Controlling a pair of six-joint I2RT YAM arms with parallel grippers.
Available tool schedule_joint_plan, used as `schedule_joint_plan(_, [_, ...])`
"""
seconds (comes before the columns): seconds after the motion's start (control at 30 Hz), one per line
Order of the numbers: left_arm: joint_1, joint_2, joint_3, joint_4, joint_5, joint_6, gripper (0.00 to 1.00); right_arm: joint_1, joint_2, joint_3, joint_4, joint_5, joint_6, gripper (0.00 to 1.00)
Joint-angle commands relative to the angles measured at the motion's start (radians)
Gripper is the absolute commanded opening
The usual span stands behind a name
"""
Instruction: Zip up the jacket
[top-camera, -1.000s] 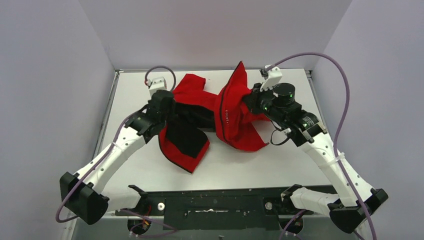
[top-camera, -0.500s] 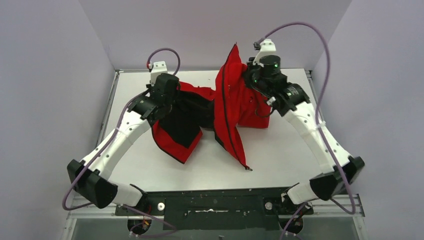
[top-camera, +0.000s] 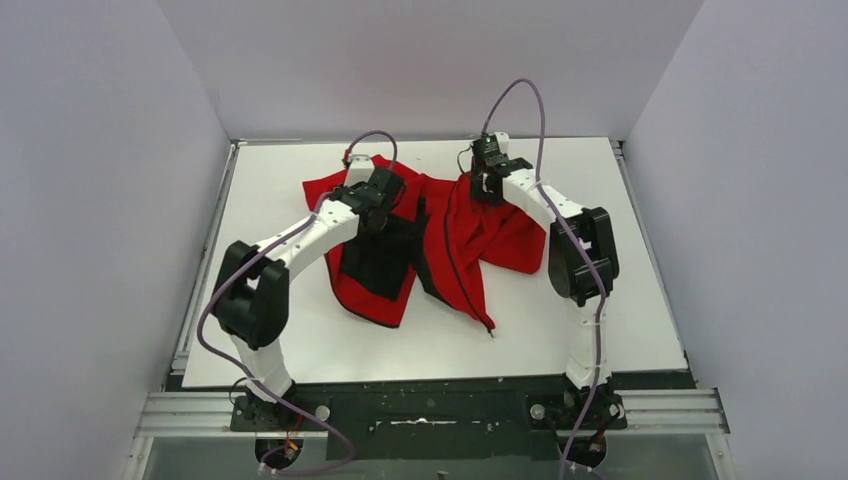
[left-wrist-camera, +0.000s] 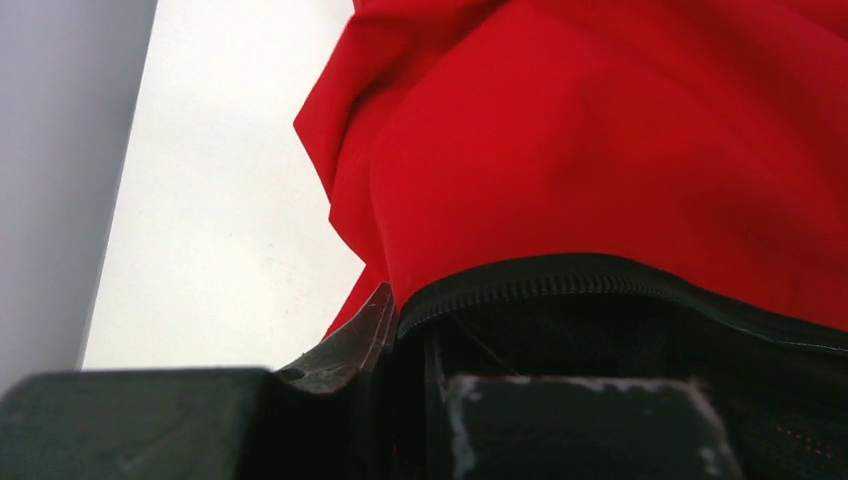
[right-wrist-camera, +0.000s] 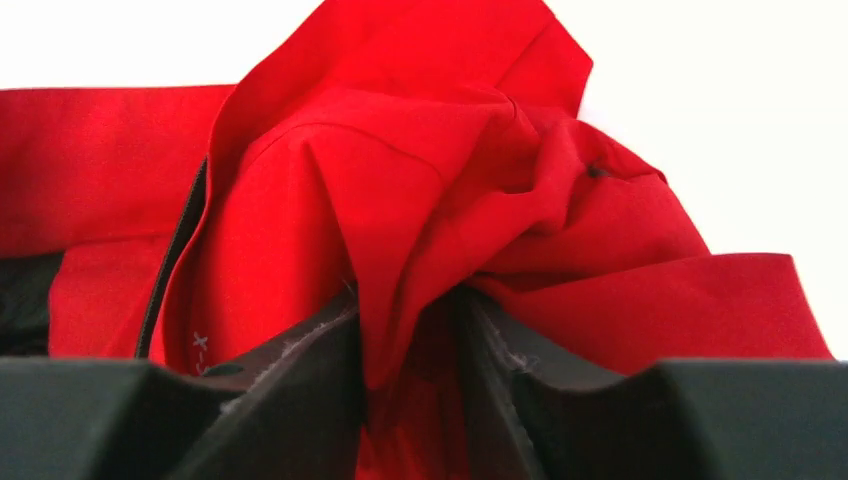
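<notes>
The red jacket (top-camera: 480, 235) lies open and rumpled at the back middle of the white table (top-camera: 620, 320), dark lining (top-camera: 385, 255) showing on its left half. A dark front zipper edge (top-camera: 452, 262) runs down the right half to a loose end near the middle. My left gripper (top-camera: 383, 193) is shut on the jacket's left edge by the dark zipper tape (left-wrist-camera: 560, 285). My right gripper (top-camera: 487, 184) is opening on a bunched fold of red cloth (right-wrist-camera: 420, 300) at the jacket's upper right. Both fingertip pairs are buried in cloth.
Both arms reach far over the table, elbows raised. Purple cables (top-camera: 525, 95) loop above the wrists. The enclosure's walls stand close at back and sides. A black rail (top-camera: 430, 410) runs along the near edge.
Both grippers have lowered the jacket. The right half, held high before, now drapes lower and flatter on the table.
</notes>
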Motion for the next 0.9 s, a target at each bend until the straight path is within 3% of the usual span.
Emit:
schedule_joint_plan(0.0, [-0.03,0.057,0.084,-0.032,-0.046,-0.081,0.1,-0.003,-0.12,-0.014,0.126,-0.024,0.034,0.48])
schedule_joint_plan(0.1, [-0.034,0.019,0.073,-0.032,-0.016,-0.085,0.36,-0.008,-0.24,-0.144,0.197,-0.077,0.042,0.66])
schedule_joint_plan(0.2, [-0.034,-0.052,0.053,-0.021,0.027,-0.076,0.53,-0.007,-0.362,-0.25,0.22,-0.118,0.051,0.77])
schedule_joint_plan(0.3, [-0.034,-0.134,0.03,-0.033,0.054,-0.081,0.56,-0.004,-0.505,-0.371,0.246,-0.181,0.066,0.81])
schedule_joint_plan(0.53, [-0.034,-0.38,-0.131,-0.012,0.19,-0.094,0.75,0.039,-0.783,-0.648,0.324,-0.294,0.087,0.88])
schedule_joint_plan(0.87, [-0.034,-0.729,-0.488,0.02,0.388,-0.264,0.79,0.161,-0.998,-0.908,0.334,-0.458,0.051,0.94])
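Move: Some 35 cm back from the right hand, 1 cm to its right and 6 cm below, is the zipper's bottom end; the right zip edge's middle lies 11 cm back and 5 cm left, and a red fold 14 cm back and 8 cm right. From the left hand, the left front's bottom corner lies about 24 cm back, 14 cm right and 12 cm down, with the black lining 7 cm back and 9 cm right. Opening wide, both hands let the jacket go. The right rises about 14 cm while drawing back some 20 cm over its half towards the bottom end, sinking slightly last, fingers swinging left. The left first dips 2 cm, then lifts clear, draws back about 11 cm and starts sinking, fingers turning more steeply down. ##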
